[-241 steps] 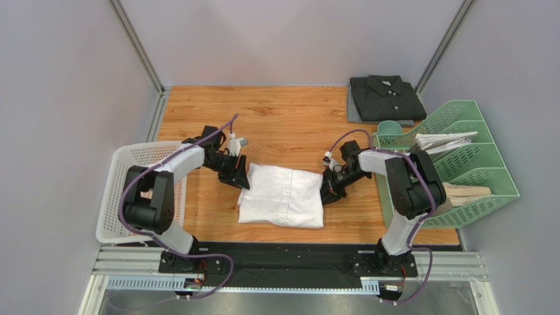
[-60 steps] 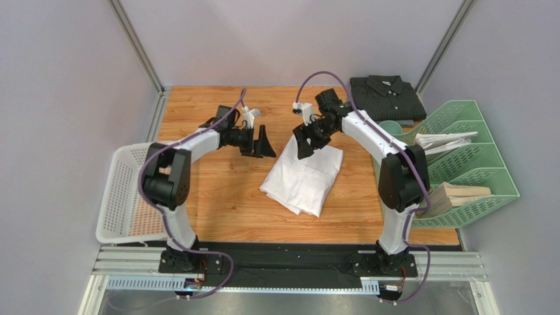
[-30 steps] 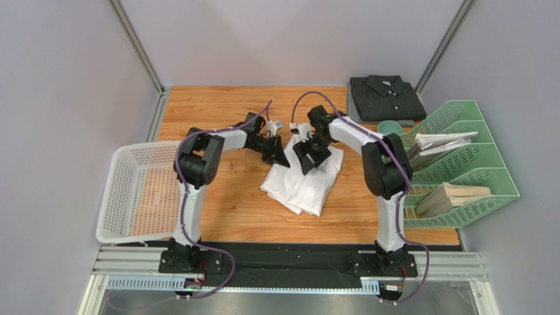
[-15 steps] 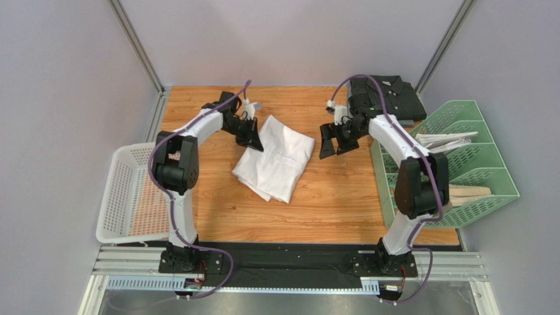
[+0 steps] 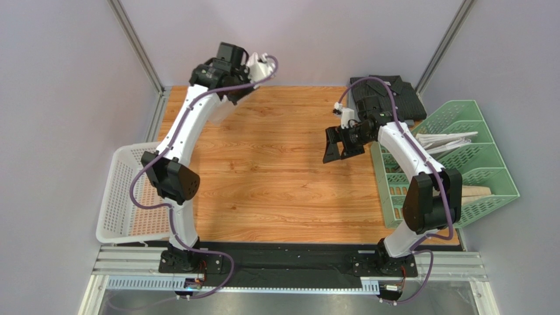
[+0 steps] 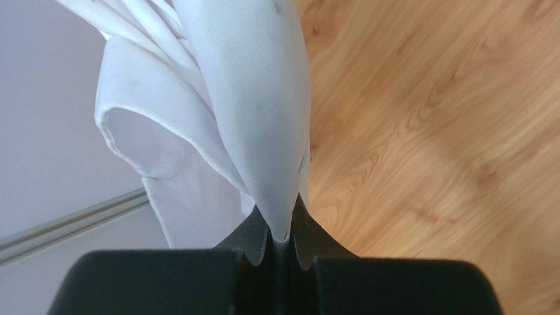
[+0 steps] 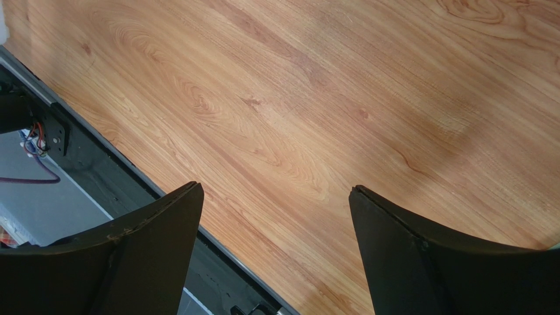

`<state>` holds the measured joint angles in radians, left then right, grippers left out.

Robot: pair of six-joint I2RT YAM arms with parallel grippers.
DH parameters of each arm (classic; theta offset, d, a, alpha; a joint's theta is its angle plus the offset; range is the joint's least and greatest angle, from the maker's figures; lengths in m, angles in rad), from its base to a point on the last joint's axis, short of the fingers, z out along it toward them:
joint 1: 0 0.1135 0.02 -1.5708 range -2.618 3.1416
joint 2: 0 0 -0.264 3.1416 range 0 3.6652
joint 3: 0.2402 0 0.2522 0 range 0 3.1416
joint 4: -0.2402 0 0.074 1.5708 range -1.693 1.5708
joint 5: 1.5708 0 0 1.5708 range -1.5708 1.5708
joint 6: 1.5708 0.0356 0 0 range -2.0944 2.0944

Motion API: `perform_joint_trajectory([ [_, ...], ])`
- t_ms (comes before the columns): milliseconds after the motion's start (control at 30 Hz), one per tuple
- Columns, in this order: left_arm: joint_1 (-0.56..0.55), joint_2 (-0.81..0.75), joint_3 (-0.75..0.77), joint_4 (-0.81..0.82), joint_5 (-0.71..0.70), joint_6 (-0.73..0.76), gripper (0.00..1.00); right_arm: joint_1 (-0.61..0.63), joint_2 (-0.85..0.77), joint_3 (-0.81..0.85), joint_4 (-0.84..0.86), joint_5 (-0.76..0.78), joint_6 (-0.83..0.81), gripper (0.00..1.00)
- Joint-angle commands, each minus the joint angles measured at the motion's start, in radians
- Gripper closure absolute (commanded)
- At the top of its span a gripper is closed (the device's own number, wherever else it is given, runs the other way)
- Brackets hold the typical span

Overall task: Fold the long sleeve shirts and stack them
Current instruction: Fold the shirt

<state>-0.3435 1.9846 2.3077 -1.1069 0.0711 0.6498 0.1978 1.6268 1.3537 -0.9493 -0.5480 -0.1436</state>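
The white long sleeve shirt [image 6: 256, 118] hangs bunched from my left gripper [image 6: 281, 226], whose jaws are shut on a fold of the cloth. In the top view that gripper [image 5: 227, 62] is raised high over the table's back left corner, and the arm hides most of the white shirt. The dark striped shirt [image 5: 384, 98] lies folded at the back right corner. My right gripper [image 5: 340, 143] hovers open over bare wood just in front of it, and in the right wrist view it [image 7: 273, 190] holds nothing between its wide-set fingers.
A white mesh basket [image 5: 135, 190] overhangs the table's left edge. A green file rack [image 5: 460, 164] with papers [image 5: 443, 141] and brown paper bags [image 5: 470, 193] fills the right side. A teal cup [image 5: 389, 126] stands beside the dark shirt. Metal posts rise at both back corners.
My left gripper has shut on the white shirt and lifted it off the table, up toward the back left. My right gripper has opened, let go and pulled away to the right.
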Motion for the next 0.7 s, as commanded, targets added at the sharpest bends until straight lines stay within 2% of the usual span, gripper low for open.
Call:
perform_joint_trajectory([
  [0, -0.153, -0.059, -0.287, 0.143, -0.325, 0.284, 1.00, -0.024, -0.044, -0.018, 0.000, -0.035, 0.024, 0.11],
  [33, -0.175, -0.064, -0.404, 0.178, -0.346, 0.280, 1.00, -0.037, -0.044, -0.022, 0.000, -0.044, 0.030, 0.11],
  [67, -0.219, -0.066, -0.457, 0.221, -0.370, 0.258, 1.00, -0.044, -0.045, -0.033, 0.000, -0.050, 0.032, 0.11],
  [167, -0.309, -0.047, -0.631, 0.248, -0.340, 0.087, 1.00, -0.078, -0.054, -0.051, -0.009, -0.070, 0.032, 0.11],
  [233, -0.354, -0.041, -0.753, 0.251, -0.273, -0.077, 1.00, -0.096, -0.065, -0.064, -0.026, -0.075, 0.024, 0.11],
  [367, -0.466, -0.017, -0.852, 0.266, -0.095, -0.291, 0.99, -0.110, -0.084, -0.091, -0.045, -0.079, 0.003, 0.11],
  [433, -0.498, -0.016, -0.864, 0.266, -0.044, -0.335, 0.85, -0.110, -0.091, -0.113, -0.046, -0.093, 0.001, 0.11],
  [467, -0.524, -0.024, -0.863, 0.265, -0.010, -0.369, 0.73, -0.110, -0.099, -0.120, -0.048, -0.096, 0.001, 0.11],
  [533, -0.538, -0.078, -0.863, 0.257, 0.048, -0.389, 0.61, -0.112, -0.107, -0.137, -0.049, -0.119, -0.002, 0.11],
  [567, -0.546, -0.104, -0.864, 0.251, 0.090, -0.403, 0.51, -0.110, -0.110, -0.139, -0.048, -0.124, -0.002, 0.11],
  [600, -0.545, -0.162, -0.866, 0.242, 0.119, -0.403, 0.45, -0.110, -0.116, -0.142, -0.049, -0.125, -0.005, 0.11],
  [667, -0.542, -0.222, -0.860, 0.199, 0.194, -0.403, 0.42, -0.110, -0.116, -0.140, -0.058, -0.133, -0.004, 0.11],
])
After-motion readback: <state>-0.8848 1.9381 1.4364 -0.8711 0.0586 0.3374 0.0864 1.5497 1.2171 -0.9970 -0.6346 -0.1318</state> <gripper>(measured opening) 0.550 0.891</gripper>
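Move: Below and back towards the robot from the left hand, which already holds the white shirt hanging in its closed fingers, is the bare table where it will be laid: about 19 cm back, 5 cm to the right, 27 cm down. The white basket stands some 24 cm back and 27 cm to the left of the hand; the folded dark shirt lies about 5 cm ahead and 40 cm right. From the right hand, that bare spot is roughly 22 cm left, 5 cm back and 12 cm down. Sweeping the hanging shirt down and back with the left hand, some 25 cm each way and about half that to the right, tipping the fingers roughly 30 degrees more downward. Close over the table it levels off, opens to a bit over half and lets the cloth go while still drawing back and right. The open right hand eases about 4 cm back and right, out of the way. ##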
